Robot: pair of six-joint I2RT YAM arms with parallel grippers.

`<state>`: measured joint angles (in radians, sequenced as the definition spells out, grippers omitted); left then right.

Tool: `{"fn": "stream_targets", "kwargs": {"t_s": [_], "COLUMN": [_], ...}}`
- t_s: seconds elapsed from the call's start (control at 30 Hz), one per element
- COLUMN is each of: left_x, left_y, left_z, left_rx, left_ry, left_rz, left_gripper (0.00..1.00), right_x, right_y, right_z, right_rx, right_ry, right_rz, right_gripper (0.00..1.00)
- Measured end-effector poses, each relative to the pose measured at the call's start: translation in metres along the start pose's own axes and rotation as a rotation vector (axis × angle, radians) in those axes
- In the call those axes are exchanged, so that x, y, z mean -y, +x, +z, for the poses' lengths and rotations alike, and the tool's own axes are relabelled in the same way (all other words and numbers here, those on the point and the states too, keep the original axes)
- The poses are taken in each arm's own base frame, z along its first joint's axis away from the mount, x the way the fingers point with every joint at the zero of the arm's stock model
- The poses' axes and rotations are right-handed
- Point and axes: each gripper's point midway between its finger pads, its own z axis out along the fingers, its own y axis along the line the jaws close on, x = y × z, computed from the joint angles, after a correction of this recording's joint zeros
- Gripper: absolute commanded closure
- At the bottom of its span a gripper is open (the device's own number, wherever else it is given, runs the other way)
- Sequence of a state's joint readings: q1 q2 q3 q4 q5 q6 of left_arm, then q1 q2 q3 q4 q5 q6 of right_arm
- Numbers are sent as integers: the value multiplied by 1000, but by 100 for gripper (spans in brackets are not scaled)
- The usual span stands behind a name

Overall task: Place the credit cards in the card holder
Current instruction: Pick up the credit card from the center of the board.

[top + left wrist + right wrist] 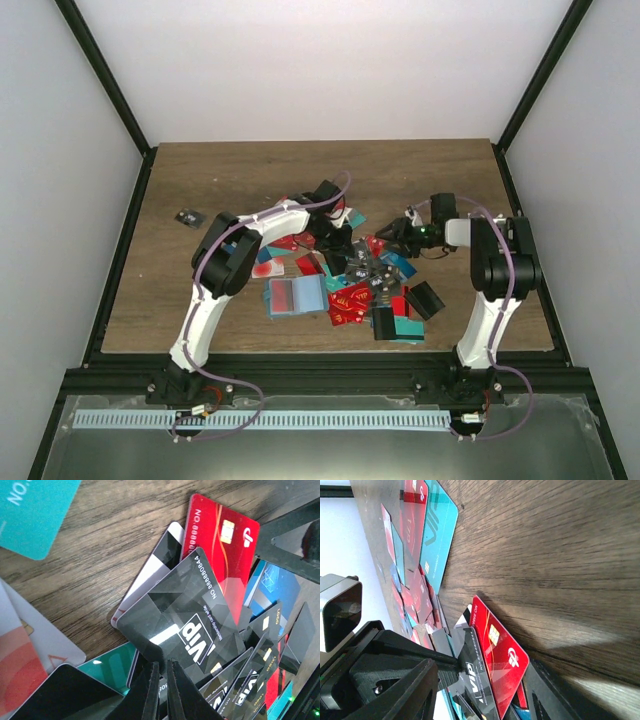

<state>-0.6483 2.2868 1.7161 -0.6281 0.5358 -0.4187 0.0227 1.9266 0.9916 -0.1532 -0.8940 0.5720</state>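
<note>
The credit cards lie in a loose pile mid-table, mostly red with some teal and grey. The card holder lies open and flat left of the pile. My left gripper is over the far side of the pile. In the left wrist view the left gripper is shut on the corner of a grey VIP card, which overlaps a red card. My right gripper faces it from the right. Its jaws stand apart, with the red card and the grey VIP card between them.
Two flat black cards lie at the pile's near right. A small dark object lies alone at the far left. A teal card lies on bare wood. White walls and black frame rails bound the table.
</note>
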Motion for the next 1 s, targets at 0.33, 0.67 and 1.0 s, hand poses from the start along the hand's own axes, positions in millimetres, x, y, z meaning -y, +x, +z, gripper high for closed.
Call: {"fn": "stream_targets", "kwargs": {"t_s": [0.33,0.67,1.0], "left_x": [4,9,14], "left_y": [0,3,7], "left_z": [4,7,12], "left_rx": [3,-9,-27], "left_ry": [44,85,140], "left_rz": [16,60,129], "left_gripper": [92,93,94], "right_x": [0,-2,-8], "right_y": [10,8,-2], "right_z": [9,16,23], "right_rx": [-43,-61,-86], "right_ry": [-92,-175,-237], "right_rz": [-29,-65,-86], "right_gripper": [64,70,92]}}
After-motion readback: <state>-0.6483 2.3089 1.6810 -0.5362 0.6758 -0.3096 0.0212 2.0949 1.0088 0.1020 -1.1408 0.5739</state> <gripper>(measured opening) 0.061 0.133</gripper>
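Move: The red card, partly under the black VIP card, lies about 3 cm to the right hand's left, level with it and some 2 cm below. The VIP card's middle is roughly 6 cm left and 1 cm back. A blue card sits about 6 cm back and 2 cm right, the other black VIP cards some 9 cm back and 3 cm left. From the left hand, the red card is about 6 cm right, 1 cm back and 1 cm lower. Leftward, about 2 cm in along the red card, the right hand eases slightly down while its fingers close from half open to nearly shut, pinching the red card and the black VIP card together. Its fingers flatten by some 10 degrees, and it edges forward at the end. The left hand, fingers still shut, creeps right and back towards the VIP card, tipping its fingers flatter. ##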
